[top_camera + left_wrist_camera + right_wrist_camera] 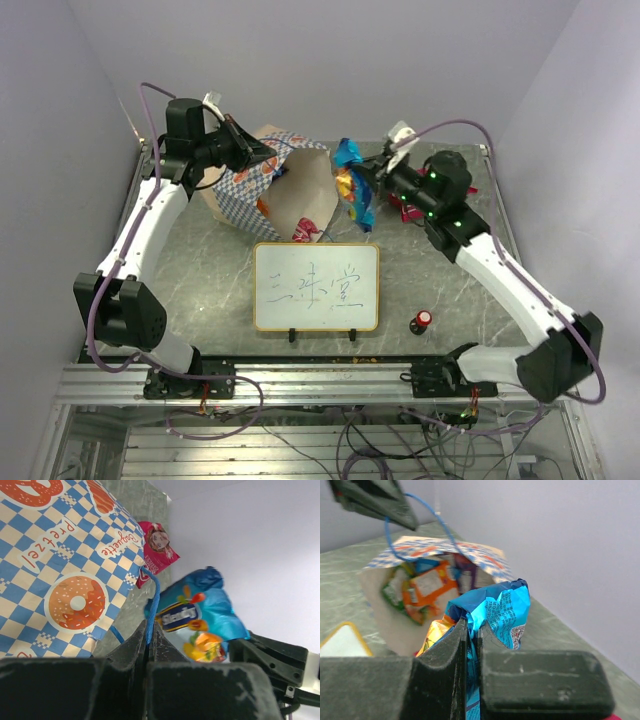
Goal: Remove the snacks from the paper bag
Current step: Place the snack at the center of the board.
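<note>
The tan paper bag (285, 190) with blue-white checks lies on its side, mouth toward the right. My left gripper (262, 157) is shut on its blue cord handle (152, 605) and holds the mouth open. My right gripper (368, 180) is shut on a blue foil snack packet (355, 185), held in the air just outside the bag's mouth. That packet also shows in the left wrist view (200, 615) and the right wrist view (492, 611). Orange and green packets (420, 590) lie inside the bag. A red packet with a face picture (159, 545) lies on the table behind the right arm.
A framed whiteboard (316, 287) stands on the table in front of the bag. A small red-capped black knob (422, 321) stands to its right. Walls close in the back and both sides of the table (200, 290).
</note>
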### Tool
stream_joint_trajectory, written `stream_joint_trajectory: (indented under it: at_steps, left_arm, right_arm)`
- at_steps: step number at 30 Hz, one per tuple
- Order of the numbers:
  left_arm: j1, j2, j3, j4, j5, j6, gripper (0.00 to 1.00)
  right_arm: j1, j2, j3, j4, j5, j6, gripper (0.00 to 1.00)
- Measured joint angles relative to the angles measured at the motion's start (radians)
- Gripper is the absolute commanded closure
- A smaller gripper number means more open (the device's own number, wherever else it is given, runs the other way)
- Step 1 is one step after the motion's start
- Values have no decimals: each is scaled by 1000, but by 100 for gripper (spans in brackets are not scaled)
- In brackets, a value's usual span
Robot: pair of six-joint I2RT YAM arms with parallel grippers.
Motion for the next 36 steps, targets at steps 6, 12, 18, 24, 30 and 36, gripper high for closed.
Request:
stream_joint_trajectory:
  at_steps: [6,12,18,24,30,36]
  left_arm:
    - [0,8,36,-10,-14,29,93]
    - [0,30,63,-11,-12,34,93]
    - [0,55,70,-10,-6,36,93]
    - [0,55,68,-6,0,37,93]
    - [0,48,58,-8,1,44,93]
    - [0,29,15,-8,3,44,93]
  right_arm:
    - [-70,-134,-38,-83,282,-50,100]
    - [-214,-84,-45,-126,483,-131,100]
    - [-381,113,-34,-106,517,-234,100]
    - [-436,319,53,-122,428,-483,100]
    - [-434,447,177,-151,364,-769,100]
    - [-412,499,160,-165,268,-938,100]
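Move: My right hand already grips the blue snack bag. The red snack bag lies on the table about 18 cm farther out, 23 cm to the right and some 33 cm below. The whiteboard's middle is roughly 14 cm back and 8 cm left; the paper bag stands about 14 cm ahead and 23 cm left. From my left hand, on the paper bag's handle, the red snack bag is about 14 cm ahead and 46 cm right. I swing my right hand away from the paper bag, first some 25 cm to the right at height, then forward and down, about 18 cm each, to bring the blue snack bag over the red one. On the way I turn clockwise, then roll the hand left side down, so the fingers end pointing forward and slanting down. They keep their pinch on the blue bag's edge, and near the end I ease back left a few centimetres while still sinking. ##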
